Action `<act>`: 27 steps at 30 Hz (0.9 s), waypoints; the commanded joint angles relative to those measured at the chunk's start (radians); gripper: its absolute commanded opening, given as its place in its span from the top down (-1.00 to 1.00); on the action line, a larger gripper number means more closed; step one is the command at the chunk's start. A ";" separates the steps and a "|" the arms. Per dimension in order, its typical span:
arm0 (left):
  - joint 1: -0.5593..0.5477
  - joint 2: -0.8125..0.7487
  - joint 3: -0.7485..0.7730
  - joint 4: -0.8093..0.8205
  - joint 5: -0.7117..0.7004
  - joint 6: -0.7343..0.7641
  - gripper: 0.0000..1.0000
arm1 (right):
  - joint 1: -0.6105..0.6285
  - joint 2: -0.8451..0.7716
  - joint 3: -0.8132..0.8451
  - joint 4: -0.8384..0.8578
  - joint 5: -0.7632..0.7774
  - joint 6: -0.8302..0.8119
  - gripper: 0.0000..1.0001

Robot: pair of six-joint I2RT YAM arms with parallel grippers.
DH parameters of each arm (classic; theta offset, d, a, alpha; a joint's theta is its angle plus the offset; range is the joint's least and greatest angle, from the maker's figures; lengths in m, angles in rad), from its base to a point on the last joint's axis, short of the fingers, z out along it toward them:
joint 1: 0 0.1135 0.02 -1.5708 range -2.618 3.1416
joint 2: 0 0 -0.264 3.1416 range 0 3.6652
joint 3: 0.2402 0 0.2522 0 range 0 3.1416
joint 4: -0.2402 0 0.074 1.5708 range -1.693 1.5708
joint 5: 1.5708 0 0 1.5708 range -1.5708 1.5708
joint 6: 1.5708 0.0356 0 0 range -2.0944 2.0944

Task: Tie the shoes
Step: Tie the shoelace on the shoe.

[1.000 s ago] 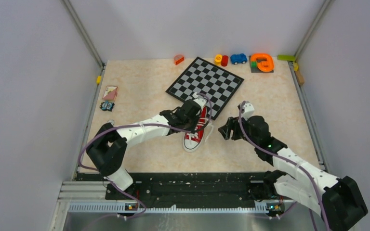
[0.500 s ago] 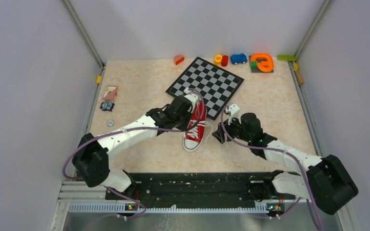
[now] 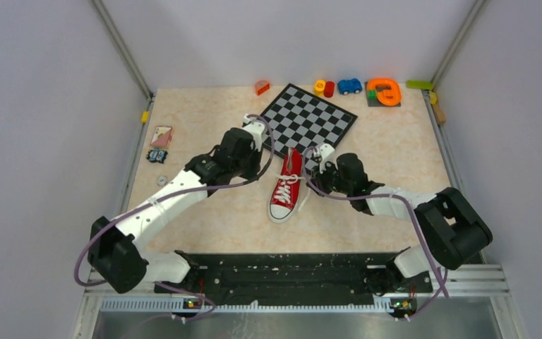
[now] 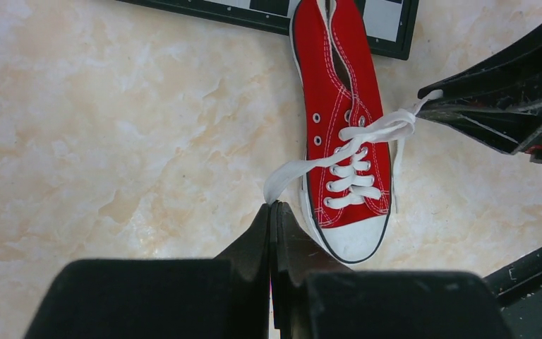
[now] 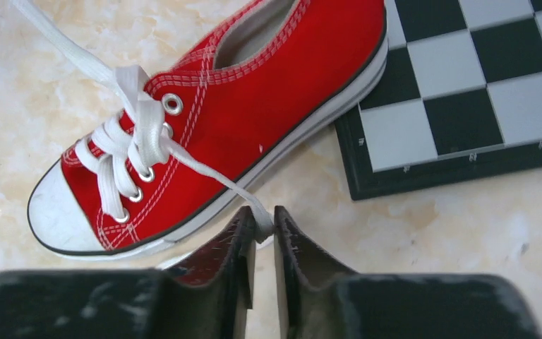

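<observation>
The red sneaker (image 3: 286,187) lies on the table, toe toward me, heel on the chessboard (image 3: 310,120). Its white laces cross once over the top eyelets (image 4: 356,134). My left gripper (image 3: 260,168) is left of the shoe and shut on one lace end (image 4: 289,173), which runs out of its fingertips in the left wrist view (image 4: 274,205). My right gripper (image 3: 319,176) is right of the shoe and shut on the other lace end (image 5: 205,166), pinched at its tips (image 5: 261,224). Both laces look stretched sideways. The shoe also shows in the right wrist view (image 5: 254,120).
At the back stand an orange block (image 3: 262,87), yellow and red cylinders (image 3: 323,87), a blue toy car (image 3: 349,85) and an orange ring toy (image 3: 384,91). A card (image 3: 161,135), a small gadget (image 3: 157,155) and a washer (image 3: 161,181) lie at the left.
My left gripper has moved from over the shoe to its left and back, drawing a lace out. My right gripper has moved closer to the shoe's right side and farther back.
</observation>
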 commanded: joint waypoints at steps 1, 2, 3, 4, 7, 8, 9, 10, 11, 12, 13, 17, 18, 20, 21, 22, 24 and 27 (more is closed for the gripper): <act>0.057 -0.080 -0.026 -0.003 0.064 0.001 1.00 | 0.013 0.014 0.093 0.037 -0.052 -0.014 0.80; 0.072 -0.092 -0.034 -0.004 0.071 -0.003 1.00 | 0.013 -0.001 0.085 0.046 -0.062 -0.009 0.87; 0.086 -0.104 -0.043 -0.003 0.070 -0.011 1.00 | 0.014 -0.025 0.071 0.065 -0.064 -0.005 0.96; 0.101 -0.114 -0.050 -0.002 0.069 -0.022 1.00 | 0.014 -0.047 0.059 0.078 -0.063 0.009 1.00; 0.171 -0.153 -0.091 0.030 0.076 -0.075 1.00 | 0.014 -0.101 0.065 0.014 -0.048 0.038 1.00; 0.196 -0.167 -0.111 0.051 0.079 -0.092 1.00 | 0.014 -0.112 0.075 -0.023 -0.042 0.042 1.00; 0.222 -0.180 -0.132 0.071 0.084 -0.106 1.00 | 0.014 -0.122 0.085 -0.060 -0.035 0.045 1.00; 0.250 -0.188 -0.152 0.093 0.087 -0.121 1.00 | 0.014 -0.127 0.092 -0.095 -0.031 0.045 1.00; 0.278 -0.193 -0.169 0.114 0.104 -0.136 1.00 | 0.014 -0.134 0.096 -0.130 -0.018 0.049 1.00; 0.311 -0.193 -0.188 0.136 0.138 -0.151 1.00 | 0.014 -0.138 0.096 -0.162 0.005 0.064 1.00; 0.341 -0.189 -0.205 0.163 0.166 -0.166 1.00 | 0.014 -0.140 0.099 -0.199 0.031 0.076 1.00; 0.428 -0.151 -0.270 0.297 0.222 -0.212 1.00 | 0.013 -0.119 0.082 -0.296 0.061 0.124 1.00; 0.448 -0.128 -0.277 0.313 0.210 -0.222 1.00 | 0.013 -0.104 0.078 -0.310 0.051 0.132 1.00; 0.485 -0.094 -0.279 0.343 0.215 -0.233 1.00 | 0.009 -0.068 0.079 -0.355 0.082 0.164 1.00; 0.500 -0.082 -0.279 0.359 0.217 -0.239 1.00 | 0.000 -0.050 0.080 -0.371 0.108 0.194 1.00; 0.512 -0.071 -0.281 0.375 0.220 -0.239 1.00 | -0.017 -0.033 0.079 -0.396 0.126 0.222 1.00; 0.533 -0.047 -0.290 0.410 0.212 -0.234 1.00 | -0.041 0.000 0.077 -0.410 0.134 0.257 1.00; 0.564 0.022 -0.281 0.408 0.201 -0.224 1.00 | -0.044 0.039 0.107 -0.452 0.228 0.324 1.00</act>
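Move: The knot in the white lace sits about 7 cm to the right hand's left and 1 cm ahead, near finger height. The chessboard's near corner is some 5 cm ahead of that hand, 1 cm right and 6 cm lower, and the shoe's toe about 9 cm back and 10 cm left. From the left hand, already pinching the other lace end, the knot lies roughly 11 cm right, 2 cm ahead and 10 cm below. The left hand, fingers still shut, sweeps about 13 cm left away from the knot, rising slightly before sinking and reaching forward, its wrist swinging some 30 degrees counter-clockwise; the lace it pinched at the start is no longer between its tips at the end. The right fingers shut from part open on the lace beside the shoe, lift it about 4–5 cm, then turn back down some 8 cm while drawing it right and back, away from the knot, tipping downwards. ##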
